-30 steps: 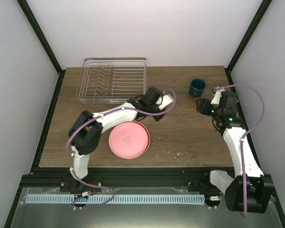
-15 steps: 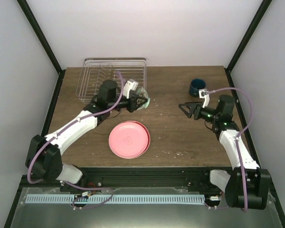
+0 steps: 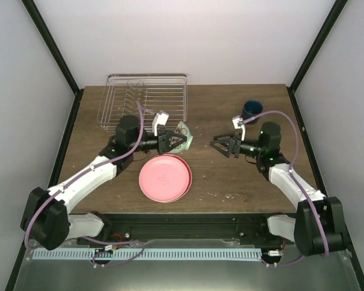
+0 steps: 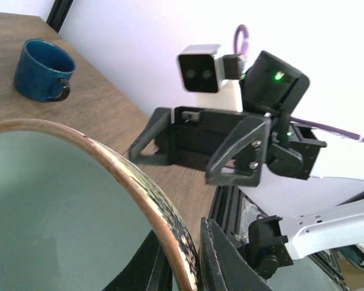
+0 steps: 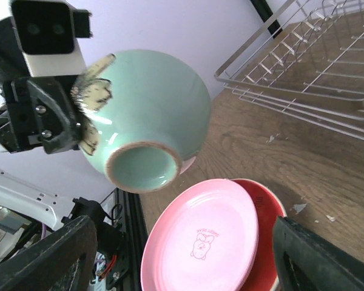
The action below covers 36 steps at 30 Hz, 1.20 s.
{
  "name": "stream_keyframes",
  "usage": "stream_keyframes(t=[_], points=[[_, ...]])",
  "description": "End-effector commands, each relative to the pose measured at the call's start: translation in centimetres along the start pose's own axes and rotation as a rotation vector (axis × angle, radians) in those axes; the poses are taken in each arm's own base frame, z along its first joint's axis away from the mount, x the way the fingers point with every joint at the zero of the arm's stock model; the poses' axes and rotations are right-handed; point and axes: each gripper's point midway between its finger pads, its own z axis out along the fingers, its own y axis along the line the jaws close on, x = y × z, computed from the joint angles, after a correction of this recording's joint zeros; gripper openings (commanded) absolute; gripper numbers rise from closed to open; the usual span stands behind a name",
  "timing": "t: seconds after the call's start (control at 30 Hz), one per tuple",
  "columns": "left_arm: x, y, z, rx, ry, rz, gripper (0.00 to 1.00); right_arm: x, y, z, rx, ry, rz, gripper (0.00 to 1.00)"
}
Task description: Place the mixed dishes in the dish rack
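My left gripper is shut on the rim of the small pale mint-green bowl and holds it tilted above the table, just in front of the dish rack. In the left wrist view the fingers pinch the bowl's patterned rim. My right gripper is open and empty, pointing at the bowl from the right, apart from it. The right wrist view shows the bowl's underside. The pink plate lies on the red-and-teal floral plate. The dark blue cup stands at the back right. The lime-green plate is hidden.
The silver wire rack stands at the back left with nothing in it, and shows in the right wrist view. The cup also shows in the left wrist view. Black frame posts and white walls close in the wooden table.
My left arm has swung back to the left and now carries the bowl near the rack's front right corner. My right arm has reached left towards the bowl with its jaws open.
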Motion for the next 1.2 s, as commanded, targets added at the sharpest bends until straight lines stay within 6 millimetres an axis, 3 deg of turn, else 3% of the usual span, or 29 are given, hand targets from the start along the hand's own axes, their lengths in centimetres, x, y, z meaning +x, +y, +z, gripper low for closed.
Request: stream_keyframes(t=[0.0,0.67,1.17], points=[[-2.3,-3.4,-1.0,0.108,-0.097,0.089,0.00,-0.7,0.1,2.0,-0.005,-0.017,-0.008,0.80],[-1.9,-1.8,-1.6,-0.025,-0.213,0.089,0.00,-0.3,2.9,7.9,-0.133,-0.049,-0.008,0.77],[-1.8,-1.3,-1.3,-0.031,-0.218,0.071,0.00,0.8,3.0,9.6,-0.221,-0.023,0.026,0.76]])
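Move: The green bowl, pinched by its rim in the left fingers, stands about 12 cm to the right hand's left, some 1 cm ahead and 2 cm higher. From that hand the pink plate is roughly 21 cm left, 1 cm ahead and 20 cm below; the dish rack's middle is about 34 cm left, 31 cm ahead and 15 cm below. From the left hand, the bowl's middle is some 4 cm ahead, 2 cm right and 1 cm higher. The left fingers keep their pinch on the green bowl's rim, holding it up almost in place while the hand turns some 10 degrees counter-clockwise. The right hand comes left about 9 cm towards the bowl's underside, slowing at the end and sinking only slightly, its fingers staying wide open on either side of the bowl's foot; whether they touch it can't be seen. ##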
